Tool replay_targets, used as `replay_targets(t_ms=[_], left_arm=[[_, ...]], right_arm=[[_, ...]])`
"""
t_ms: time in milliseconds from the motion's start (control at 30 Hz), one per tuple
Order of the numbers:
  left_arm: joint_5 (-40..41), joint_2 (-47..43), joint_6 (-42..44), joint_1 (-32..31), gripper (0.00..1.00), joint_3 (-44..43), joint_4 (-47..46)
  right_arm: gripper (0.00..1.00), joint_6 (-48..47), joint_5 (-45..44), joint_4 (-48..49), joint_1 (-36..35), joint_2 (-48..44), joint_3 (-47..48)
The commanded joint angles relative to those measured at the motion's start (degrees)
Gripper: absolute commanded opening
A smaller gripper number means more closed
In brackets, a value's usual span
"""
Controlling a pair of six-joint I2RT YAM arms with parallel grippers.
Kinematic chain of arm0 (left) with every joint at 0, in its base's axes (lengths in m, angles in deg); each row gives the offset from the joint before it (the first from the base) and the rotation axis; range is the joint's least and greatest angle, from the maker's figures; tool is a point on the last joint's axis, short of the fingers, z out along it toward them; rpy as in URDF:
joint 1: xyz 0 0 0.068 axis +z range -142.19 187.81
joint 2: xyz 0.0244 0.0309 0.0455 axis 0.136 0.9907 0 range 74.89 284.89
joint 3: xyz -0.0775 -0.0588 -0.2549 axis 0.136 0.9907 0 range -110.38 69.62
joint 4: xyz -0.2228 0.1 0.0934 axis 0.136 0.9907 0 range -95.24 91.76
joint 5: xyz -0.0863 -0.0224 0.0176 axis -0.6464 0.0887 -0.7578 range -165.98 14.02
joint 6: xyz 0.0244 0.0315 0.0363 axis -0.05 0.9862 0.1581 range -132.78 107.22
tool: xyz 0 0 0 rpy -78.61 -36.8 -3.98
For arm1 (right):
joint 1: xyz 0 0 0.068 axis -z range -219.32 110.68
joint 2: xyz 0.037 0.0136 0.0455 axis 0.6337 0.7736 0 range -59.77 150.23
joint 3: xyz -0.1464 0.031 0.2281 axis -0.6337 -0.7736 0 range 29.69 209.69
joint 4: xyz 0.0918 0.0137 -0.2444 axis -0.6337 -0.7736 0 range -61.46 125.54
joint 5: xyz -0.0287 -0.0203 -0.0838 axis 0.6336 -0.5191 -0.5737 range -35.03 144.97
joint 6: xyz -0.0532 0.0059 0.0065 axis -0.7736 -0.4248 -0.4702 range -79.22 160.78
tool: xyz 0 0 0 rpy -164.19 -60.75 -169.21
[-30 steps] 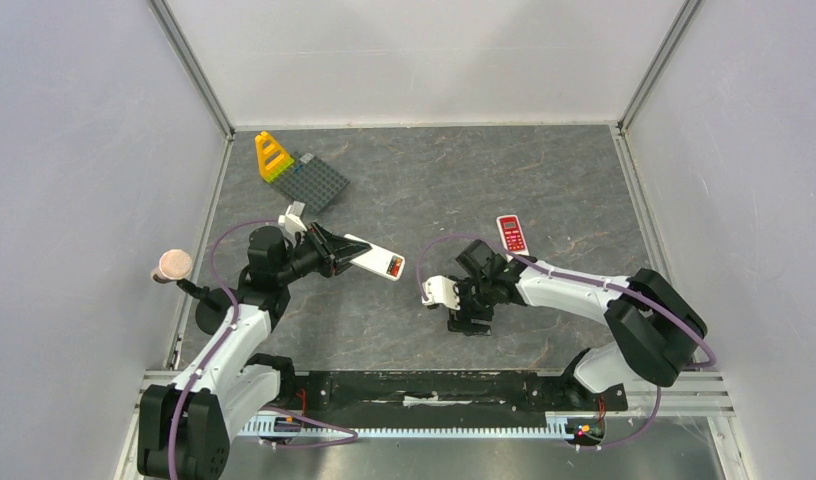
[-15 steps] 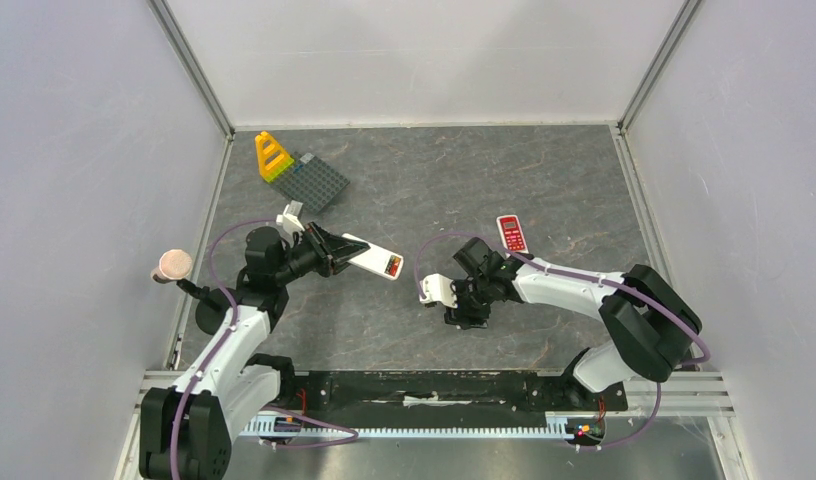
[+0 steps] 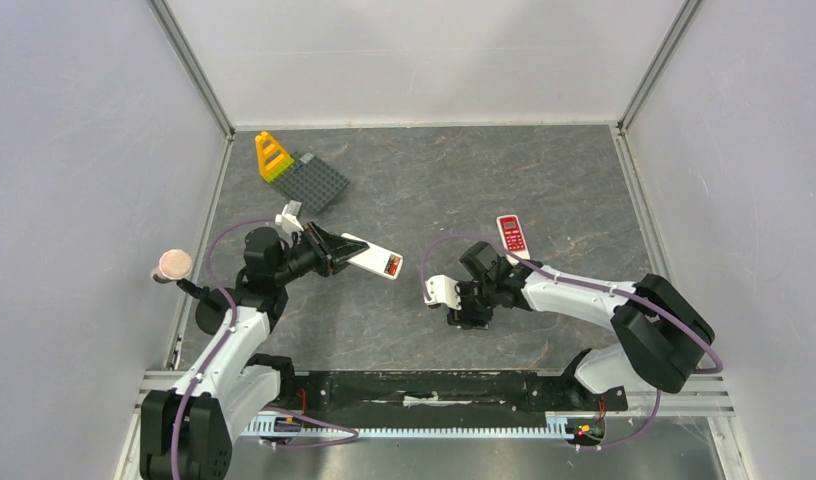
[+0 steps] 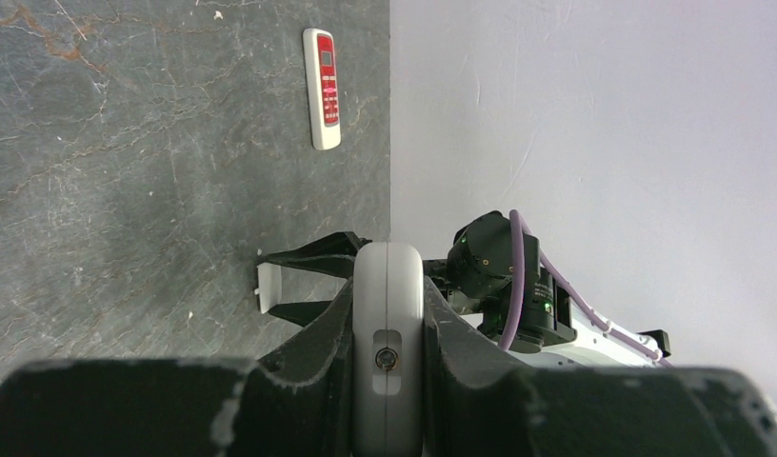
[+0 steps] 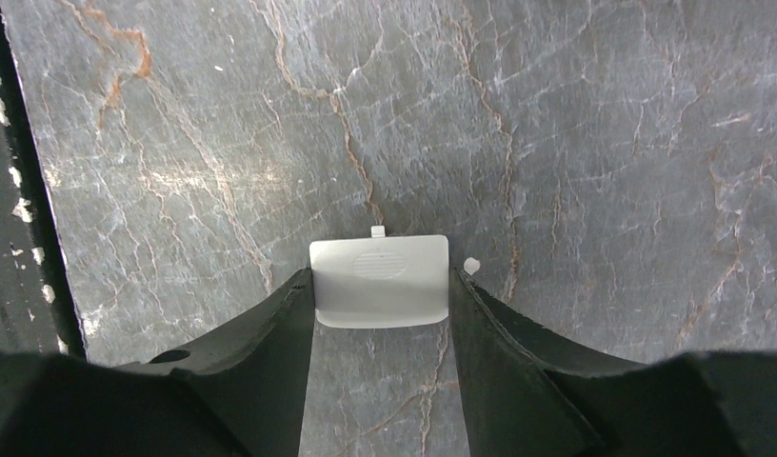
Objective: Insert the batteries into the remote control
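Observation:
My left gripper (image 3: 336, 252) is shut on a white remote control (image 3: 369, 258), held above the table with its far end pointing right. A red-orange pair of batteries (image 3: 394, 266) shows in the open compartment at that end. In the left wrist view the remote control (image 4: 388, 305) stands edge-on between the fingers. My right gripper (image 3: 446, 292) is shut on a white battery cover (image 5: 380, 282), gripped by its two side edges just above the table. That cover (image 4: 264, 288) also shows in the left wrist view, beyond the remote.
A second, red-faced remote (image 3: 511, 233) lies on the table behind the right arm, also seen as the red-faced remote (image 4: 325, 88). A yellow brick piece (image 3: 273, 157) and a grey baseplate (image 3: 317, 182) sit at the back left. A pink-topped post (image 3: 171, 266) stands at the left edge.
The right gripper's jaws have closed in on the battery cover and the right arm has shifted slightly. The left arm and its remote have stayed still.

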Motion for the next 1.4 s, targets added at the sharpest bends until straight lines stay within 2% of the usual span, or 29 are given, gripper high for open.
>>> replay_targets(t_ms=[0, 333, 433, 600, 700, 867, 1133, 1367], left_arm=[[-1.7, -2.2, 1.7, 0.4, 0.02, 0.8, -1.6], [1.9, -6.8, 6.8, -1.0, 0.02, 5.4, -1.7], [5.4, -6.6, 8.7, -4.3, 0.02, 6.0, -2.0], [13.3, -3.4, 12.8, -14.1, 0.02, 4.3, -2.0], [18.1, -1.0, 14.7, -19.1, 0.02, 2.7, -1.6], [23.8, 1.3, 16.4, -24.0, 0.02, -1.0, -1.2], [27.6, 2.4, 17.0, -27.3, 0.02, -3.5, -1.1], [27.9, 2.5, 18.3, -28.1, 0.02, -4.7, 0.0]], right_arm=[[0.50, 1.3, -3.3, 2.6, 0.3, -2.3, 0.2], [0.49, 13.8, 1.4, 3.7, 0.3, -10.3, 3.5], [0.48, 18.6, 2.1, 6.2, 0.3, -13.8, 3.0], [0.44, 25.6, 2.8, 9.7, -0.1, -18.5, 2.3], [0.43, 29.0, 1.1, 11.1, -0.7, -21.0, 1.7], [0.42, 33.3, -1.5, 12.2, -2.7, -23.8, 1.0], [0.39, 40.3, -6.8, 16.5, -8.7, -23.1, 0.2], [0.39, 41.8, -10.8, 19.9, -11.1, -21.2, 0.5]])
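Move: The right hand, down at the table top, grips the battery cover; the remote's open battery bay, with its batteries in, lies about 16 cm to its left, 4 cm ahead and some 20 cm higher. The red remote lies 17 cm ahead and 9 cm right of that hand, and the table's near edge about 9 cm straight back. From the left hand, still holding the white remote, the cover is about 21 cm right, 7 cm back and 20 cm below. Upward first and then more to the left, the right hand carries the pinched battery cover some 16 cm up and 8 cm across towards the remote's open bay, its steeply down-pointing fingers swinging up to point mostly left. Keeping its grip, the left hand brings the remote about 7 cm right to meet it and slightly back, dipping before partly rising again, and tips the bay end down. ##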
